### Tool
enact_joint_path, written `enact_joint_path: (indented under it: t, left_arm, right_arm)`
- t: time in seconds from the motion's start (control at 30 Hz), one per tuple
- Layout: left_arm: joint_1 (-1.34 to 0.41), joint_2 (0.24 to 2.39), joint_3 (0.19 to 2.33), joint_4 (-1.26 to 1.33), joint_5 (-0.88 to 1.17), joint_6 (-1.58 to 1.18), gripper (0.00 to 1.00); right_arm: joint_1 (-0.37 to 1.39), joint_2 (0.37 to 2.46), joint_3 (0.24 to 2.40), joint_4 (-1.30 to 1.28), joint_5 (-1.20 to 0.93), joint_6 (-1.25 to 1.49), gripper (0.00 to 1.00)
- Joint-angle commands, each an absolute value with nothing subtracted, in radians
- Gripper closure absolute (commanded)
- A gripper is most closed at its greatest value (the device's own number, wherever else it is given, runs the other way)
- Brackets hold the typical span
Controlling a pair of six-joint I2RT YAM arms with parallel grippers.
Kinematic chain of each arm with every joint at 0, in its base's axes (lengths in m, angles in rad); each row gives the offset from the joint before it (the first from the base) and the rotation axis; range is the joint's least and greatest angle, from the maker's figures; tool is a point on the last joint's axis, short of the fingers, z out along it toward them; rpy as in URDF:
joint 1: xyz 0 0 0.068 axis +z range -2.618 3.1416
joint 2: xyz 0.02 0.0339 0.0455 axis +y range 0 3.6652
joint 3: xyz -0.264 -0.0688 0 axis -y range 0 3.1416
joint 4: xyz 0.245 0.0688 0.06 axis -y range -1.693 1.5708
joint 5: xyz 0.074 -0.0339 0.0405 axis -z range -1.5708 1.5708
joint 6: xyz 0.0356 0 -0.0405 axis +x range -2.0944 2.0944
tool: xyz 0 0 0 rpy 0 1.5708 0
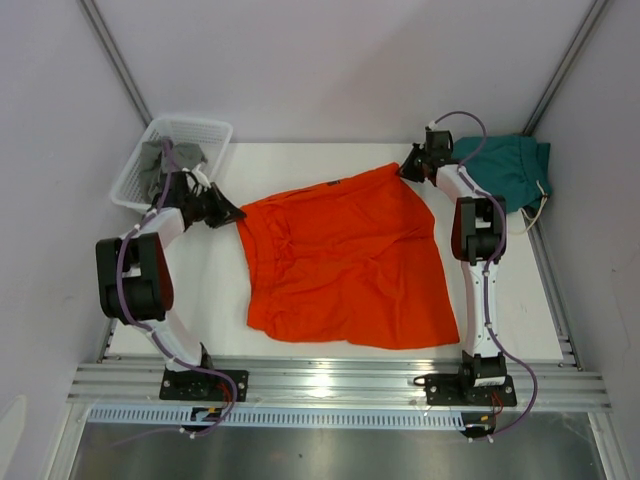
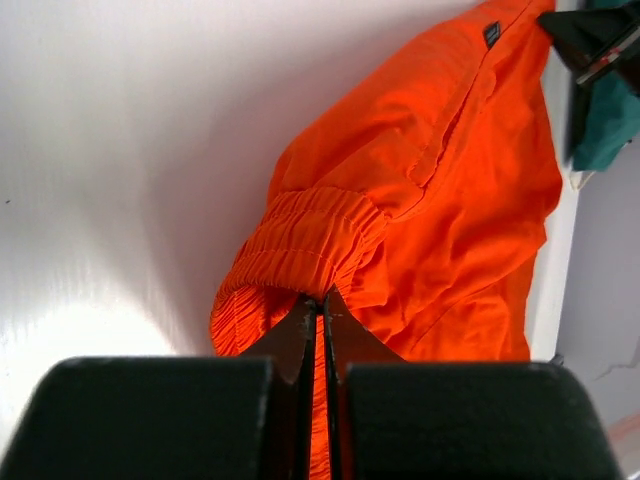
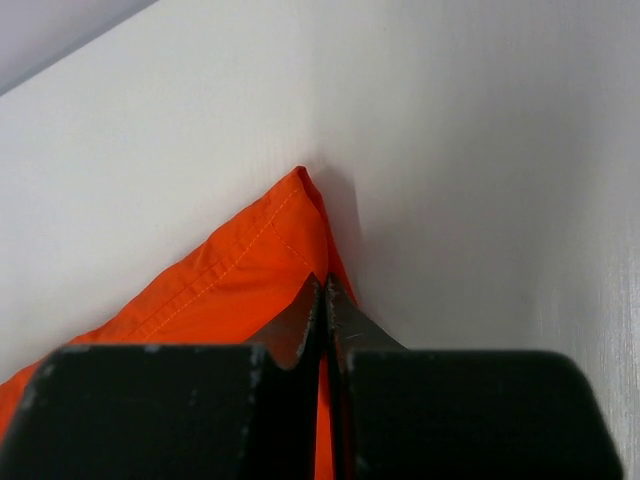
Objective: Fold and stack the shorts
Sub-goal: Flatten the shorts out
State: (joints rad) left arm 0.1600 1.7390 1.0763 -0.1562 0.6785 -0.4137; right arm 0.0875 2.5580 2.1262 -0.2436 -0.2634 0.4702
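The bright orange shorts [image 1: 345, 260] lie spread over the middle of the white table [image 1: 260, 160]. My left gripper [image 1: 236, 213] is shut on their gathered waistband [image 2: 300, 245] at the left edge, with orange cloth pinched between the fingers. My right gripper [image 1: 405, 170] is shut on the hemmed far right corner [image 3: 270, 250] of the same shorts. The dark teal-green shorts [image 1: 510, 168] lie bunched at the back right corner, just behind the right arm, and show at the top right of the left wrist view [image 2: 610, 110].
A white mesh basket [image 1: 215, 135] with grey cloth [image 1: 160, 160] in it stands at the back left, behind the left arm. A white drawstring [image 1: 535, 215] trails from the teal pair near the table's right edge. Grey walls close in the back and sides.
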Motion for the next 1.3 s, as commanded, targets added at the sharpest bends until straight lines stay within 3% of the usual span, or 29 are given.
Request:
enact_joint_path:
  t: [0.0,0.23,0.33,0.37,0.4,0.5,0.57,0.63,0.77,0.8,0.83,1.07,1.27]
  left_arm:
    - [0.176,1.741,1.162,-0.127,0.704,-0.462,1.00]
    - [0.207,1.827,1.268,-0.231,0.617,-0.454,1.00]
    - [0.207,1.871,1.331,-0.320,0.514,-0.419,1.00]
    - [0.207,1.885,1.369,-0.343,0.494,-0.408,0.94]
    - [0.206,1.881,1.367,-0.334,0.489,-0.403,0.78]
    - [0.195,1.804,1.313,-0.272,0.469,-0.402,0.51]
    - [0.170,1.758,1.313,-0.291,0.419,-0.388,0.44]
    - [0.144,1.747,1.362,-0.334,0.379,-0.371,0.25]
    - [0.101,1.698,1.341,-0.387,0.290,-0.371,0.20]
    - [0.085,1.650,1.321,-0.374,0.285,-0.377,0.05]
    - [0.077,1.617,1.237,-0.353,0.282,-0.380,0.01]
    - [0.035,1.310,0.937,-0.121,0.255,-0.494,0.01]
    - [0.035,1.123,0.818,-0.225,0.083,-0.521,0.01]
  right_arm:
    - [0.071,2.496,2.126,-0.180,-0.273,0.491,1.00]
    - [0.068,2.439,2.069,-0.089,-0.276,0.497,0.98]
    - [0.068,2.428,2.075,-0.084,-0.276,0.489,0.39]
    - [0.069,2.424,2.075,-0.086,-0.272,0.489,0.29]
    - [0.069,2.421,2.074,-0.083,-0.270,0.488,0.28]
    - [0.069,2.407,2.083,-0.097,-0.273,0.477,0.26]
    - [0.069,2.395,2.088,-0.120,-0.278,0.471,0.26]
    - [0.072,2.378,2.068,-0.153,-0.276,0.465,0.26]
    - [0.080,2.225,1.892,-0.153,-0.262,0.457,0.27]
    - [0.083,2.186,1.841,-0.137,-0.258,0.456,0.26]
    - [0.084,2.148,1.795,-0.132,-0.256,0.450,0.26]
    - [0.170,1.800,1.378,-0.181,-0.143,0.434,0.25]
    - [0.235,1.459,1.022,-0.183,-0.035,0.502,0.25]
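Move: The left hand pinches the lifted left far corner of the shorts, at the ribbed band; the bare table where it is to be laid is about 5 cm ahead, 5 cm left and 7 cm below, with the white basket some 20 cm ahead and 24 cm left. The right hand pinches the right far corner near the table; from it the shorts' crosswise fold lies about 24 cm back and 4 cm right, and the teal cloth about 31 cm right and 2 cm back. Still pinching its corner, the left hand draws the shorts about 5 cm forward and nearly as far left, rising slightly and sinking again, then opens wide, lets go and rises some 7 cm while pulling back past where it began and easing right, its left side rolling up about 15 degrees. The right hand meanwhile opens and comes free of the far corner, lifts nearly straight up about 6 cm, then sweeps back 20 cm over the shorts towards the crosswise fold, still climbing, with fingers apart. ##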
